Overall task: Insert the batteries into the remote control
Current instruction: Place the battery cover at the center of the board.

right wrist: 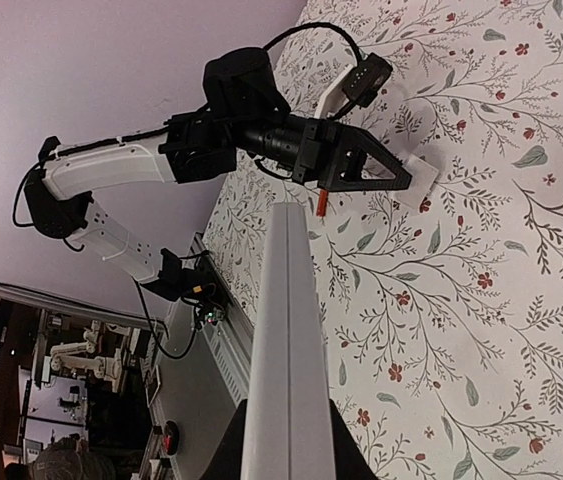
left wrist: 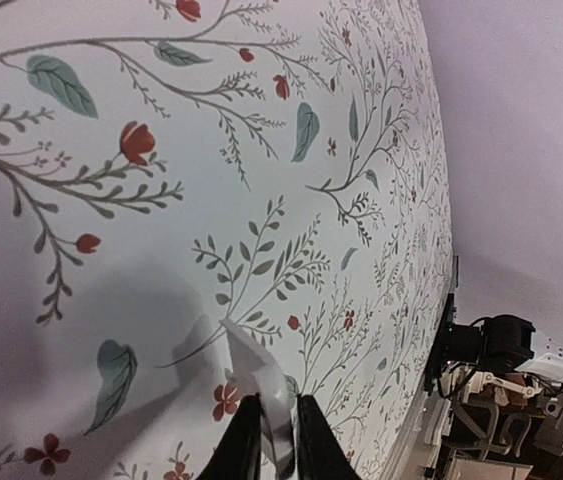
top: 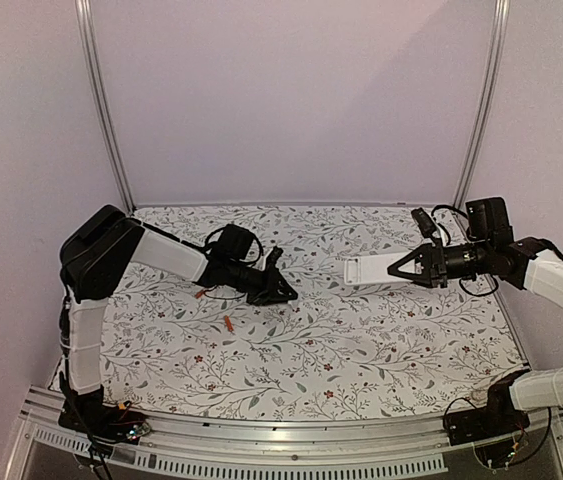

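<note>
My right gripper (top: 401, 268) (right wrist: 287, 405) is shut on the remote control (top: 366, 270) (right wrist: 286, 330), a slim white handset held level above the floral cloth and pointing left. The right wrist view shows it edge-on. My left gripper (top: 283, 293) (left wrist: 279, 410) (right wrist: 413, 178) is low over the cloth with its jaws closed on a small white cover (left wrist: 251, 365) (right wrist: 424, 170). The cover's far corner touches the cloth. Two orange-red batteries (top: 199, 294) (top: 228, 322) lie on the cloth left of the left gripper's fingers. One battery (right wrist: 321, 206) shows just past the remote's tip.
The floral cloth (top: 361, 340) covers the table. A metal rail (top: 281, 440) runs along the near edge, and upright frame posts (top: 106, 110) (top: 483, 100) stand at the back corners. A cable (top: 223, 235) loops over the left wrist.
</note>
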Tool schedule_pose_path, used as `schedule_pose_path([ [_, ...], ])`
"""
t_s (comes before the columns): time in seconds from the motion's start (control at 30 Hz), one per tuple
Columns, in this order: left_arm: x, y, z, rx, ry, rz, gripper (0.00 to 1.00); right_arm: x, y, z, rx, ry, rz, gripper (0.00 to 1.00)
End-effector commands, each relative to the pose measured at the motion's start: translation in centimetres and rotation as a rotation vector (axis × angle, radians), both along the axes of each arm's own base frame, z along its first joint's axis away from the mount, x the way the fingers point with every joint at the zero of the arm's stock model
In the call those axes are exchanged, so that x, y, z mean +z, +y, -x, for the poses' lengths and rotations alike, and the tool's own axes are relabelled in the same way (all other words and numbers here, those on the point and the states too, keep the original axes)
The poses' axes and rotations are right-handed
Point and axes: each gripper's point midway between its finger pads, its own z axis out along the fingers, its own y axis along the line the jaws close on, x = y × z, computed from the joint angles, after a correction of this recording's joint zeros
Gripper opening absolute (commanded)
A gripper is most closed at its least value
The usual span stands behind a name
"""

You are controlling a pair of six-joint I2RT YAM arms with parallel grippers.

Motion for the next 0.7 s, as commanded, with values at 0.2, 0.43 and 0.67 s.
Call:
schedule_pose_path([
  [0.2,-2.1,4.0,-0.6,0.085,0.053,-0.131,0.48,0.2,0.7,1.4,0.059,0.020,-0.018,0.00],
  [0.43,6.5,5.1,-1.0,0.046,-0.241,-0.169,0.88,-0.5,1.7,2.1,0.103,0.035,-0.003,0.00],
  [0.67,16.7,2.6,3.8,-0.127,-0.539,0.114,0.93,0.8,2.7,2.2,0.134,-0.036,-0.049,0.00],
])
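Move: The battery cover is still between the left fingers, its middle about 1 cm to the right of the left hand and 1 cm below, just over the middle of the board. From the left hand, one battery lies 14 cm left and 6 cm back, the other about 21 cm left and 3 cm ahead. From the right hand, which still holds the remote control, the cover lies some 10 cm ahead, 21 cm left and 20 cm below. The left hand lets go of the battery cover at the board, its fingers spreading from nearly shut to wide open as it slides about 4 cm left, dipping slightly first. It then rises fast, ending some 13 cm up, the wrist turning back some 20 degrees. The right hand keeps its grip on the remote control and eases about 2 cm back and 2 cm left. ##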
